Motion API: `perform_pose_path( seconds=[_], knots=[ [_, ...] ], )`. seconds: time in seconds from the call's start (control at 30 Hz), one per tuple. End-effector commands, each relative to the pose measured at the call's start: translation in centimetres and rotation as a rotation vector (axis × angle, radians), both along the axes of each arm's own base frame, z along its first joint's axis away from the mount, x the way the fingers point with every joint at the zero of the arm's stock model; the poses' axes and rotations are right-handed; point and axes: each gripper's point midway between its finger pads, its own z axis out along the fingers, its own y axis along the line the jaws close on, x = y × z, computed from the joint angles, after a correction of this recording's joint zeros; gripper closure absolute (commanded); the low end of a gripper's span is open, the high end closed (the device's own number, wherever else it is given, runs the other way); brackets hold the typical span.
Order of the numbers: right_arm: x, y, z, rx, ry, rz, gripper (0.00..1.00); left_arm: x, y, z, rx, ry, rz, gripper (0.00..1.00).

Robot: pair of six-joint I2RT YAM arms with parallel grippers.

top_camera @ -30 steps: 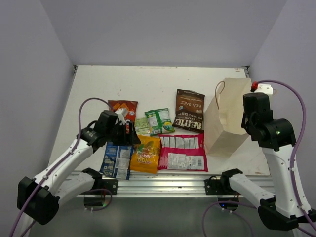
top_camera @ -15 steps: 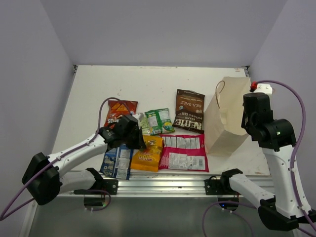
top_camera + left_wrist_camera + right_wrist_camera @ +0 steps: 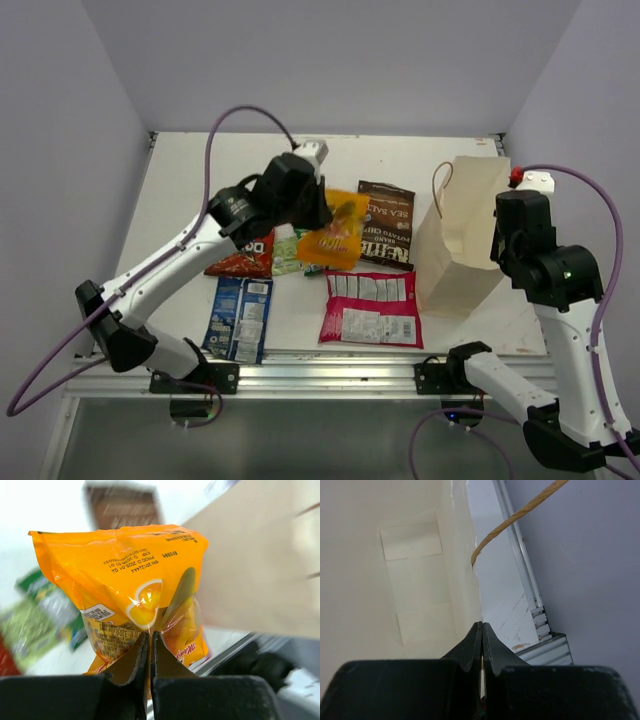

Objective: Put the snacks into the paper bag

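Observation:
My left gripper (image 3: 320, 218) is shut on the orange-yellow snack packet (image 3: 336, 232), which hangs in the air left of the paper bag (image 3: 458, 240). In the left wrist view the jaws (image 3: 150, 636) pinch the packet's (image 3: 125, 575) lower edge, with the tan bag (image 3: 260, 565) behind it. Flat on the table lie the red Doritos (image 3: 240, 262), a green packet (image 3: 287, 252) partly hidden, the brown sea-salt chips (image 3: 386, 222), the blue packet (image 3: 240, 318) and the magenta packet (image 3: 369, 308). My right gripper (image 3: 482, 626) is shut on the bag's wall (image 3: 385, 580), holding the bag upright.
The bag's loop handle (image 3: 520, 515) arches over the table at the right. An aluminium rail (image 3: 330, 368) runs along the near table edge. A small red and white part (image 3: 530, 180) sits on my right gripper. Grey walls close in both sides.
The left gripper shut on the orange-yellow packet, then lifted it up and to the right toward the bag. The right arm and the bag stayed still.

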Motion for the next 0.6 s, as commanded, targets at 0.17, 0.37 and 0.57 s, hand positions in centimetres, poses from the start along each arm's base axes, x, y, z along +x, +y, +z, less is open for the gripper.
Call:
perform_pose_path(
  seconds=[0.17,0.37,0.57],
  knots=[
    [-0.4,0.0,0.6,-0.003,-0.018,0.026,1.0,3.2,-8.8,26.9,-0.478,-0.516,-0.065,1.0],
    [-0.4,0.2,0.4,0.005,-0.016,0.037,1.0,1.6,-14.4,33.6,-0.841,-0.614,-0.154,1.0],
    [-0.6,0.3,0.3,0.009,-0.017,0.044,1.0,-0.7,-21.3,30.4,-0.889,-0.551,-0.28,1.0]
  ],
)
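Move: The orange packet is already off the table, pinched in the left hand's closed fingers. The paper bag's mouth is some 29 cm to this hand's right, about level in reach and 5 cm higher. The green packet lies almost straight below, about 21 cm down. At that same depth the brown chip bag is 13 cm right and 5 cm farther out, and the pink packet 11 cm right and 12 cm nearer. From the right hand, the mouth's middle is 5 cm left and 5 cm ahead. The orange packet, still pinched by the left hand, goes quickly up about 28 cm while travelling some 19 cm right towards the paper bag, mostly rising first, then mainly sideways with a slight dip. The wrist swings the fingers from slanting down to roughly level, pointing right and forward. The right hand stays in place, shut on the bag's right rim. ##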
